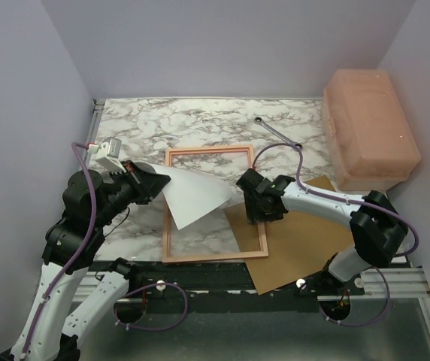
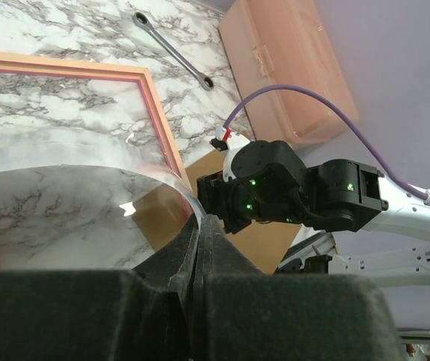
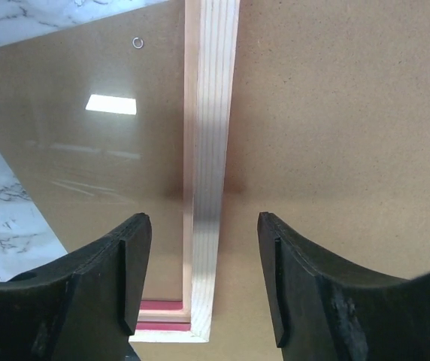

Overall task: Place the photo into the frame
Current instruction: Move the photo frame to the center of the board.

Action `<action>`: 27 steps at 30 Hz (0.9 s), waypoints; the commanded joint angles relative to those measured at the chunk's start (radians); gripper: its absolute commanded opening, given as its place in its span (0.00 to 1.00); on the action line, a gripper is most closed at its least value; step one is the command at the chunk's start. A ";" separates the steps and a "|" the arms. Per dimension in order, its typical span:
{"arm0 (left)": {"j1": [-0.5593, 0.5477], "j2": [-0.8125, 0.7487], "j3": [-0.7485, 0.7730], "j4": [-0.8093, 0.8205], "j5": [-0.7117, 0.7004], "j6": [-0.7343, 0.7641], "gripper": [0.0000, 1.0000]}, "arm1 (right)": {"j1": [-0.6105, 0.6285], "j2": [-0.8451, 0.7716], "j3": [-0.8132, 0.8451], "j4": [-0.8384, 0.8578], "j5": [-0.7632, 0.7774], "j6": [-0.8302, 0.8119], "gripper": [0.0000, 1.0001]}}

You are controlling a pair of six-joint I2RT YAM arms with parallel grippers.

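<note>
The photo (image 1: 195, 194) shows its white reverse and hangs tilted over the left part of the frame (image 1: 209, 151). My left gripper (image 1: 162, 181) is shut on the photo's left edge. In the left wrist view the glossy sheet (image 2: 72, 218) curves away from the closed gripper (image 2: 200, 227) and mirrors the marble. The frame lies flat with its pale wood reverse up. My right gripper (image 1: 254, 210) hovers over the frame's right rail (image 3: 211, 150). It (image 3: 204, 256) stands open, one finger on each side of the rail, not touching it.
A brown backing panel (image 1: 298, 241) lies under the frame's right side, reaching the table's front edge. A wrench (image 1: 277, 133) rests on the marble at the back. A large pink box (image 1: 369, 128) fills the back right corner.
</note>
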 commanded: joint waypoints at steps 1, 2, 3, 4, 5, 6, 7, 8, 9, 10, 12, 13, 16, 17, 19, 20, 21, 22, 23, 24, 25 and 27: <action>0.004 0.020 0.032 -0.036 0.029 0.019 0.00 | -0.007 -0.025 -0.022 0.026 -0.029 -0.007 0.67; 0.005 0.026 0.033 -0.042 0.027 0.019 0.00 | -0.014 -0.036 -0.029 0.034 -0.044 -0.007 0.70; 0.004 0.033 0.039 -0.049 0.026 0.020 0.00 | -0.026 -0.046 -0.037 0.047 -0.069 -0.010 0.73; 0.004 0.042 0.042 -0.053 0.025 0.023 0.00 | -0.041 -0.060 -0.049 0.059 -0.093 -0.013 0.75; 0.004 0.054 0.049 -0.059 0.021 0.024 0.00 | -0.060 -0.073 -0.060 0.078 -0.126 -0.017 0.78; 0.004 0.062 0.058 -0.064 0.022 0.025 0.00 | -0.085 -0.091 -0.073 0.096 -0.156 -0.023 0.79; 0.004 0.075 0.063 -0.067 0.025 0.026 0.00 | -0.108 -0.104 -0.088 0.110 -0.193 -0.028 0.82; 0.005 0.083 0.069 -0.067 0.033 0.024 0.00 | -0.137 -0.121 -0.100 0.127 -0.228 -0.036 0.83; 0.004 0.095 0.072 -0.065 0.043 0.023 0.00 | -0.162 -0.137 -0.117 0.141 -0.279 -0.041 0.84; 0.003 0.103 0.074 -0.060 0.056 0.018 0.00 | -0.192 -0.155 -0.131 0.157 -0.327 -0.044 0.84; 0.002 0.121 0.071 -0.040 0.089 0.009 0.00 | -0.244 -0.187 -0.169 0.189 -0.401 -0.047 0.84; 0.001 0.133 0.070 -0.023 0.108 0.003 0.00 | -0.267 -0.202 -0.187 0.200 -0.430 -0.049 0.84; -0.011 0.164 0.081 0.025 0.171 -0.014 0.00 | -0.320 -0.220 -0.219 0.220 -0.484 -0.051 0.84; -0.021 0.173 0.090 0.044 0.188 -0.018 0.00 | -0.332 -0.222 -0.225 0.223 -0.493 -0.052 0.84; -0.047 0.193 0.111 0.091 0.219 -0.017 0.00 | -0.352 -0.220 -0.233 0.236 -0.512 -0.053 0.84; -0.065 0.203 0.122 0.117 0.236 -0.014 0.00 | -0.360 -0.217 -0.237 0.243 -0.527 -0.053 0.84; -0.088 0.211 0.137 0.135 0.247 -0.010 0.00 | -0.369 -0.214 -0.240 0.250 -0.538 -0.053 0.84; -0.110 0.222 0.150 0.158 0.257 -0.005 0.00 | -0.376 -0.211 -0.242 0.253 -0.552 -0.053 0.84; -0.140 0.230 0.161 0.176 0.268 0.005 0.00 | -0.383 -0.209 -0.243 0.255 -0.558 -0.054 0.84; -0.162 0.238 0.170 0.197 0.284 0.017 0.00 | -0.389 -0.210 -0.243 0.255 -0.557 -0.055 0.84; -0.186 0.244 0.172 0.226 0.299 0.027 0.00 | -0.394 -0.211 -0.245 0.253 -0.556 -0.056 0.84; -0.206 0.242 0.157 0.269 0.319 0.034 0.00 | -0.405 -0.225 -0.249 0.247 -0.553 -0.057 0.84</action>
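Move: The right hand, fingers already parted, is astride the frame's right rail; the frame's middle is about 12 cm to its left and 6 cm ahead, about level with it. The brown board's middle is roughly 10 cm to its right and 4 cm back, the wrench some 27 cm ahead and 8 cm right. From the left hand, holding the photo high up, the frame's middle is about 8 cm ahead, 8 cm right and 30 cm below. The right hand spreads its already parted fingers wider around the frame's right rail and, barely leaving the spot (about 2 cm right, a touch up), rolls some 25-30 degrees so that its fingers slant down to the left over the rail. The left hand keeps its pinch on the photo, dips a little with a slight reach forward, then swings about 7 cm right above the frame, climbing to finish some 3 cm higher and turning about 20 degrees clockwise so that the photo's free end sweeps towards the right rail. ##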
